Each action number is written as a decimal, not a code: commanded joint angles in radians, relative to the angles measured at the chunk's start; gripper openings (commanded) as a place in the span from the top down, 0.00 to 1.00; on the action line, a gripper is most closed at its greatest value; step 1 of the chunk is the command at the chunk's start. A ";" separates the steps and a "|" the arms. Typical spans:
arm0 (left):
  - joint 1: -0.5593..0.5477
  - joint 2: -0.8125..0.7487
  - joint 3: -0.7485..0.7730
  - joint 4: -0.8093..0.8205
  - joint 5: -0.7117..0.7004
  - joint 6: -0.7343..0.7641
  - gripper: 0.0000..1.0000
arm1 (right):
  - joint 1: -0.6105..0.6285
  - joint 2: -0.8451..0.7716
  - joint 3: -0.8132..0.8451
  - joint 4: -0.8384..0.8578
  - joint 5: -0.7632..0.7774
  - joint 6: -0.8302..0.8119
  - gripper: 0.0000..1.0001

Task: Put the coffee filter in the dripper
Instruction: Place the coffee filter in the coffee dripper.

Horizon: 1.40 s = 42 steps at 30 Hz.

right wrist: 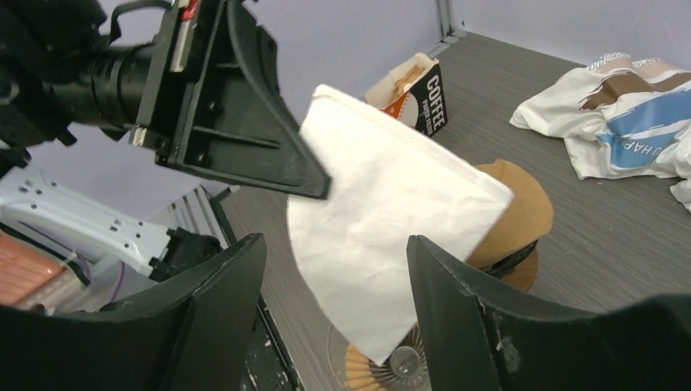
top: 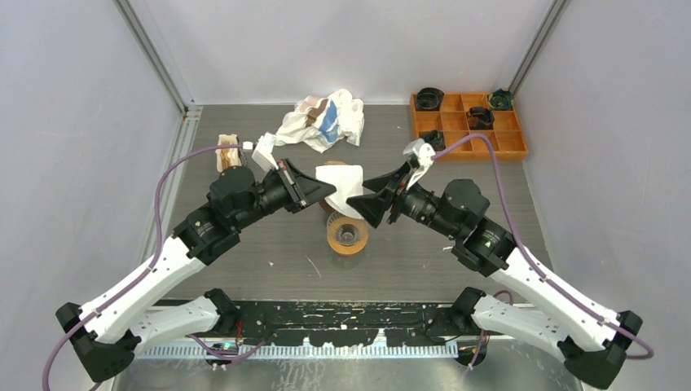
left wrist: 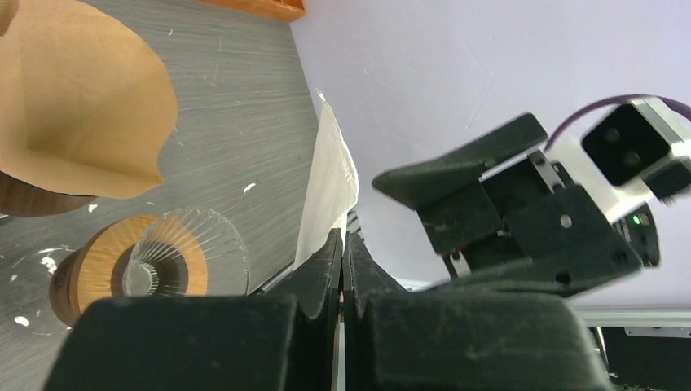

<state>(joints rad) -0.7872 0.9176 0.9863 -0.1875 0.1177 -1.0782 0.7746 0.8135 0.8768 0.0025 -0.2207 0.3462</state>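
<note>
My left gripper [top: 330, 191] is shut on one edge of a white paper coffee filter [top: 342, 181] and holds it in the air above the table. The filter hangs flat, point down, in the right wrist view [right wrist: 391, 212] and edge-on in the left wrist view [left wrist: 330, 183], pinched between the left jaws [left wrist: 342, 244]. The glass dripper with a wooden collar [top: 348, 235] stands on the table just below the filter's tip [right wrist: 399, 366]. My right gripper [top: 364, 201] is open and empty, its fingers [right wrist: 220, 309] on either side of the filter's lower part without touching it.
A second dripper with a brown filter [left wrist: 81, 106] in it stands just behind the glass one [right wrist: 513, 212]. A coffee filter box [top: 230, 152] lies back left, a crumpled bag [top: 323, 120] at the back and an orange parts tray [top: 468, 122] back right.
</note>
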 commanded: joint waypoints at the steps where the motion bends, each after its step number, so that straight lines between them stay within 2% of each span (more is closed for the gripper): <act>1: -0.025 0.021 0.077 -0.051 -0.044 -0.014 1.00 | 0.156 0.035 0.117 -0.171 0.283 -0.214 0.30; 5: -0.040 0.039 0.087 -0.065 -0.069 -0.026 1.00 | 0.270 0.077 0.172 -0.221 0.413 -0.284 0.29; 14: -0.044 0.070 0.119 -0.102 -0.083 -0.025 1.00 | 0.522 0.190 0.251 -0.268 0.849 -0.432 0.29; 20: -0.045 0.070 0.121 -0.096 -0.087 -0.028 1.00 | 0.593 0.254 0.273 -0.263 1.033 -0.483 0.34; 30: -0.048 0.075 0.120 -0.086 -0.085 -0.025 1.00 | 0.606 0.292 0.291 -0.249 1.125 -0.510 0.50; 42: -0.062 0.079 0.102 -0.047 -0.094 -0.057 1.00 | 0.628 0.346 0.259 -0.156 1.212 -0.592 0.52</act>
<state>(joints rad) -0.8391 1.0054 1.0641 -0.3061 0.0433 -1.1107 1.3880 1.1625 1.1286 -0.2546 0.9245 -0.2020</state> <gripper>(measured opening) 0.006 0.476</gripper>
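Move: The white coffee filter, still held by the closed left fingers, has its middle about 4 cm left of the right hand and 1 cm ahead, roughly 1 cm lower. The glass dripper it is meant for lies some 3 cm right of the left hand, 7 cm back and 16 cm below. The dripper already holding a brown filter stands about 4 cm ahead of the left hand, level sideways and 15 cm down. Swinging round and sinking about 4 cm, the right hand first draws back and left, then comes forward to the filter, ending some 2 cm left of its start; its wrist rolls left side down and turns clockwise, over 50 degrees in all, so the fingers point mostly forward. They narrow partway around the paper, one seeming to press against it. The left hand keeps its pinch, dipping 2 cm and drifting slightly right. ##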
